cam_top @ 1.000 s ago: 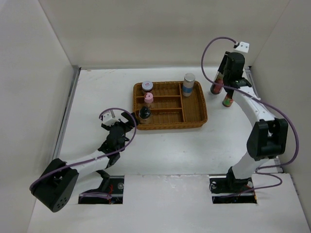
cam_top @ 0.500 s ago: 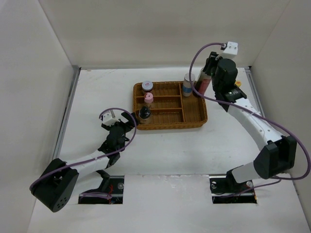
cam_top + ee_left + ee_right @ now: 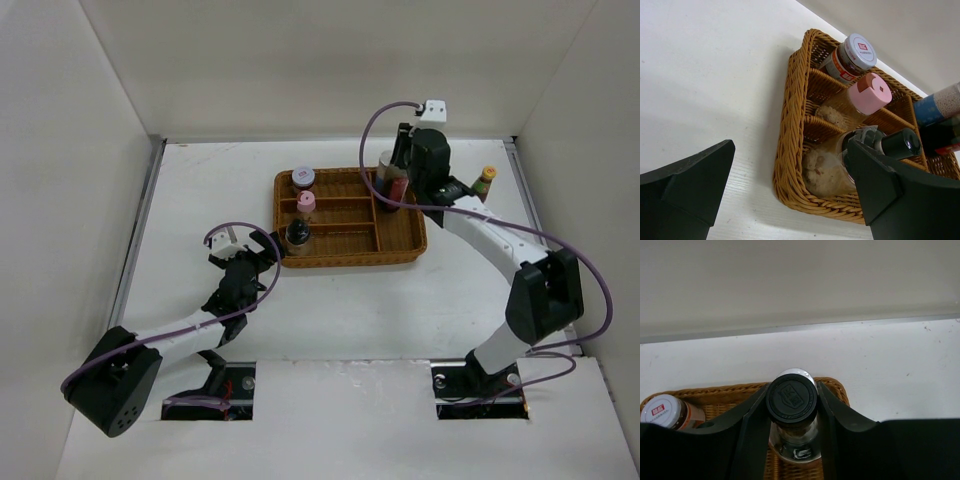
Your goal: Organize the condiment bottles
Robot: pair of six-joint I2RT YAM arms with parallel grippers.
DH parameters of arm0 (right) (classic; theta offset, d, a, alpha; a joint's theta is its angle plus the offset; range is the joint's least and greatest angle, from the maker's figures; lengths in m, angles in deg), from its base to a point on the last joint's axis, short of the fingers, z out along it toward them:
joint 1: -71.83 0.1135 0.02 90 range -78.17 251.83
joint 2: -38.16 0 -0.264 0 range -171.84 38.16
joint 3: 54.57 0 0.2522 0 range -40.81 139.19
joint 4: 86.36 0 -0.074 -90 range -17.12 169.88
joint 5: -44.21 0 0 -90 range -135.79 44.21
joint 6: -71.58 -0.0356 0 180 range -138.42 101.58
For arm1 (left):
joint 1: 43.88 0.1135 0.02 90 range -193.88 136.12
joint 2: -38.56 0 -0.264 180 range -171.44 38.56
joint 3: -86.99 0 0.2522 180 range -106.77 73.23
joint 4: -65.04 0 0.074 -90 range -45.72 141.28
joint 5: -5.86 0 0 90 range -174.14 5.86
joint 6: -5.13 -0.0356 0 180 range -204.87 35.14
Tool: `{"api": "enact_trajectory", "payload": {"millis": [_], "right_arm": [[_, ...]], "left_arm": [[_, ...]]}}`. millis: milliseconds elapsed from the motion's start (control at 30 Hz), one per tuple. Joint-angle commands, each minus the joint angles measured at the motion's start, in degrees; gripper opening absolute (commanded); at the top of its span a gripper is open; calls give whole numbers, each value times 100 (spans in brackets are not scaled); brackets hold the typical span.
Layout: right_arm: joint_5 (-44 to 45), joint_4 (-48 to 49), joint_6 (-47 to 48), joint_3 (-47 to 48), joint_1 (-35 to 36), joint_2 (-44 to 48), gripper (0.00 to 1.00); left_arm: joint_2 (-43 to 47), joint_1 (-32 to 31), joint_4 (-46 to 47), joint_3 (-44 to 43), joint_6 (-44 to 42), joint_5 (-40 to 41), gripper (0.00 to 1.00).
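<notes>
My right gripper (image 3: 402,172) is shut on a tall clear black-capped bottle (image 3: 397,190), holding it over the right end of the wicker basket (image 3: 400,245). In the right wrist view the black cap (image 3: 792,397) sits pinched between both fingers, with the silver-lidded bottle (image 3: 799,373) just behind it. A red sauce bottle with a yellow cap (image 3: 483,183) stands on the table to the right. In the basket's left compartments stand a white-lidded jar (image 3: 303,178), a pink-lidded jar (image 3: 307,203) and a short black-capped bottle (image 3: 297,234). My left gripper (image 3: 265,250) is open by the basket's front left corner.
The left wrist view shows the basket's corner (image 3: 790,165) between the open fingers, with the pink-lidded jar (image 3: 871,92) and black-capped bottle (image 3: 904,144) just inside. White walls enclose the table on three sides. The basket's middle compartments (image 3: 345,215) hold nothing.
My right arm has swung left from the table's right side, carrying the black-capped bottle over the basket beside the silver-lidded bottle. The red sauce bottle stayed behind. The left arm has not moved.
</notes>
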Motion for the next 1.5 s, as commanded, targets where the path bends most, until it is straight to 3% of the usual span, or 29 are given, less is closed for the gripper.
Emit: {"api": "enact_trajectory", "payload": {"millis": [0,400,633,767,867,1133,1267,1467], "right_arm": [[69,1264,43,142,89,118,27],[298,1695,271,-420,150,-93,31],[359,1704,271,-640,203,38,61],[394,1651,193,-798,203,477,71],[368,1555,61,-939,159,872,73],[674,897,-712,-1642,-1210,1796,84],[834,448,-827,-1827,-2019,1700,89],[685,166,-871,-1836,-2574,1322,91]], "left_arm": [[96,47,259,-15,72,-52,100],[17,47,259,-33,81,-61,100],[52,47,259,-33,107,-70,100],[34,47,259,-33,107,-70,100],[87,30,259,-24,107,-79,100],[87,12,259,-33,125,-122,100],[78,-5,250,-33,133,-131,100],[43,-32,259,-42,151,-131,100]]}}
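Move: The tall black-capped bottle, still gripped at its neck in the right hand, is bound for the basket's right-hand compartment, whose floor is straight below, about 27 cm under the fingers. The blue-banded shaker stands there already, some 6 cm ahead and 1 cm left of the hand, 21 cm below. The yellow-capped bottle is about 22 cm right, 1 cm back and 20 cm below. From the left hand the compartment floor lies roughly 15 cm ahead, 35 cm right and 11 cm lower. The black-capped bottle is lowered upright by about 3 cm into the compartment by the right hand, whose fingers then open and let go of its neck. The hand rises, backing off some 5 cm, then sweeps quickly right by over 20 cm towards the yellow-capped bottle, turning about 30 degrees clockwise, opening wider and sinking again at the end. ##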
